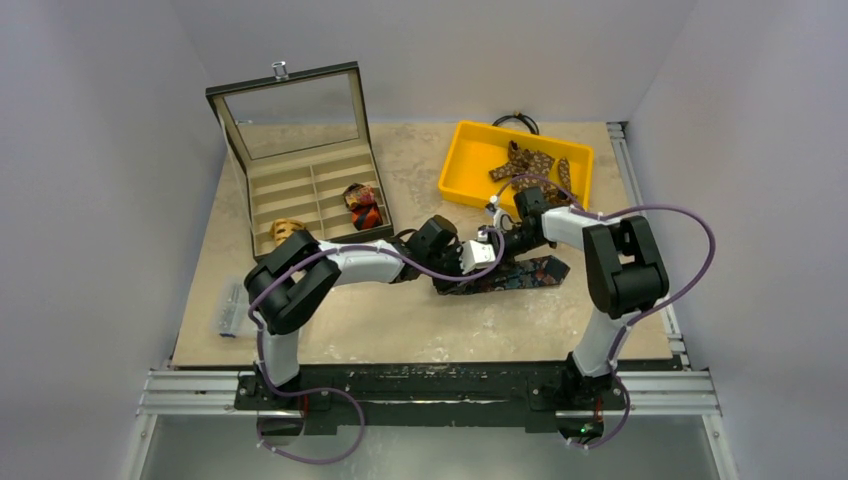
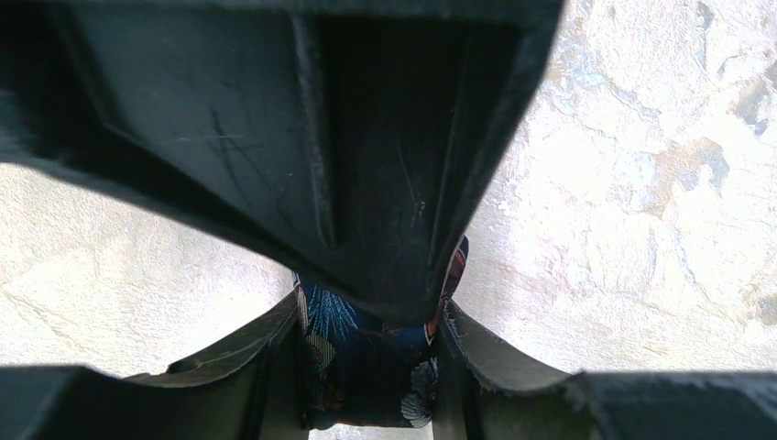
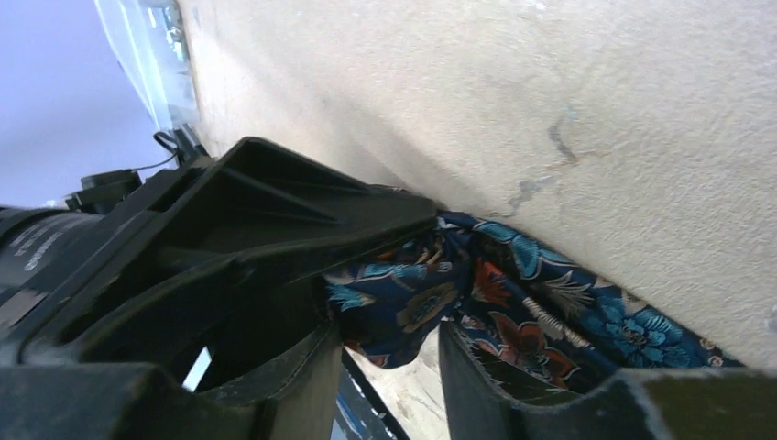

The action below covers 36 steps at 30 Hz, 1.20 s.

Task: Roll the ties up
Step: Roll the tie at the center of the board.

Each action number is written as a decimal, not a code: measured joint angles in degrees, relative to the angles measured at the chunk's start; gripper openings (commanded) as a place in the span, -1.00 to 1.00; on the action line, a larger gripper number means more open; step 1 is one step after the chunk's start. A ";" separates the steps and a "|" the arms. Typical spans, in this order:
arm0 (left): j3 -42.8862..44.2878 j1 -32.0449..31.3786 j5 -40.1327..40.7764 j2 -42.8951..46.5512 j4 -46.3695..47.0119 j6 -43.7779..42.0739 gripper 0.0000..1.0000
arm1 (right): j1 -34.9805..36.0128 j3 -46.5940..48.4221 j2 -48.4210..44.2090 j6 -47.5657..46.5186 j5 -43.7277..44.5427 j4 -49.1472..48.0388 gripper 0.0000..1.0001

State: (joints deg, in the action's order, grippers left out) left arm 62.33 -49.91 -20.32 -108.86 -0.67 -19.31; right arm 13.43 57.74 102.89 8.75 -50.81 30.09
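Note:
A dark navy floral tie (image 1: 525, 274) lies as a strip on the table's middle, its left end bunched between both grippers. My left gripper (image 1: 453, 267) is shut on that end; in the left wrist view the tie (image 2: 359, 356) fills the gap of the gripper (image 2: 368, 337). My right gripper (image 1: 488, 249) meets it from the right; in its wrist view the gripper (image 3: 385, 341) pinches a fold of the tie (image 3: 550, 312). Brown dotted ties (image 1: 530, 165) lie in a yellow bin (image 1: 470, 185). A red-orange coil (image 1: 362, 205) and a tan coil (image 1: 287, 230) sit in a box.
The open compartment box (image 1: 300, 185) with its glass lid up stands at the back left. A black cable loop (image 1: 515, 122) lies behind the yellow bin. A clear plastic item (image 1: 230, 310) lies at the table's left edge.

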 measured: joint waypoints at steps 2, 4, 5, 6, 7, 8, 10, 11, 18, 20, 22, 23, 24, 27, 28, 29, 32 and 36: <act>0.15 -0.04 0.13 -0.04 -0.26 0.00 -0.35 | 0.00 0.00 1.60 0.07 0.13 -0.26 -0.63; 0.33 -0.11 0.24 -0.20 -0.44 -0.02 -0.31 | 0.00 0.11 2.75 0.76 -1.33 -0.66 -1.00; 0.37 -0.11 0.28 -0.22 -0.52 -0.02 -0.26 | -0.02 0.24 2.84 0.83 -1.70 -0.72 -1.00; 0.39 -0.11 0.33 -0.26 -0.55 -0.02 -0.20 | -0.02 0.33 2.84 0.74 -1.77 -0.70 -1.00; 0.42 -0.11 0.33 -0.26 -0.57 -0.02 -0.10 | -0.02 0.37 2.84 0.63 -1.75 -0.68 -1.00; 0.44 -0.11 0.31 -0.26 -0.59 -0.02 0.01 | -0.09 0.37 2.86 0.59 -1.81 -0.57 -1.00; 0.46 -0.11 0.20 -0.28 -0.68 -0.22 0.19 | -0.22 0.37 2.86 0.26 -1.68 -0.39 -1.00; 0.44 -0.07 0.02 -0.31 -0.72 -0.26 0.25 | -0.35 0.37 2.86 0.00 -1.44 -0.17 -1.00; -2.10 2.08 -5.40 0.13 3.34 -0.35 0.34 | -2.69 0.90 4.24 -1.73 0.68 3.37 -1.00; -2.36 2.60 -6.84 0.09 4.33 -0.22 0.32 | -3.06 1.40 4.74 -2.01 1.49 4.44 -1.00; -2.34 2.82 -7.78 -0.17 5.40 0.17 0.27 | -3.28 1.95 5.20 -2.29 2.60 5.46 -1.00; -2.25 2.93 -8.35 -0.48 6.25 0.37 0.25 | -3.32 2.19 5.51 -2.51 3.74 5.62 -1.00; -2.03 2.97 -8.85 -0.98 7.02 0.68 0.24 | -3.32 2.36 5.95 -2.80 5.11 5.64 -1.00; -1.29 3.04 -10.25 -2.67 9.68 1.64 0.22 | -3.56 2.99 7.93 -3.19 7.48 6.84 -1.00; -1.25 3.08 -10.62 -2.97 10.36 1.86 0.22 | -3.65 3.48 8.35 -3.19 7.58 7.58 -1.00; -1.22 3.10 -10.93 -3.23 10.95 2.25 0.22 | -3.63 3.91 8.61 -3.23 7.74 8.13 -1.00; -1.22 3.28 -11.58 -3.74 12.41 3.10 0.23 | -3.52 4.98 9.42 -3.43 8.11 9.51 -1.00; -1.22 3.28 -11.87 -3.87 13.31 3.21 0.30 | -3.52 5.75 10.21 -3.45 8.13 10.58 -1.00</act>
State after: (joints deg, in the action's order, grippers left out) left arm 61.10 -46.63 -32.18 -112.73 12.64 -16.10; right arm 9.91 63.48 113.10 5.30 -42.68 40.66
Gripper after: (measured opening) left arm 0.628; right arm 0.008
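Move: The left fingers already squeeze the rolled part of the dark floral tie, its middle right at their hand point. From the open right gripper that roll lies about 2 cm below and 1 cm to the left, level in reach. The flat tail runs off to the right, its middle some 9 cm right of either hand and on the table, 2 cm below the left hand point and 5 cm below the right. The yellow tray sits about 18 cm ahead and 8 cm right of both. Shut the right gripper on the roll's upper layer while sinking about 1 cm, then open the left fingers from their squeeze to free the roll's sides. Draw the right hand to the right and down, about 4 cm each way, tipping its fingers steeper, and let the loosened left hand follow some 2.5 cm rightward along the tie, levelling its fingers roughly 10 degrees. ##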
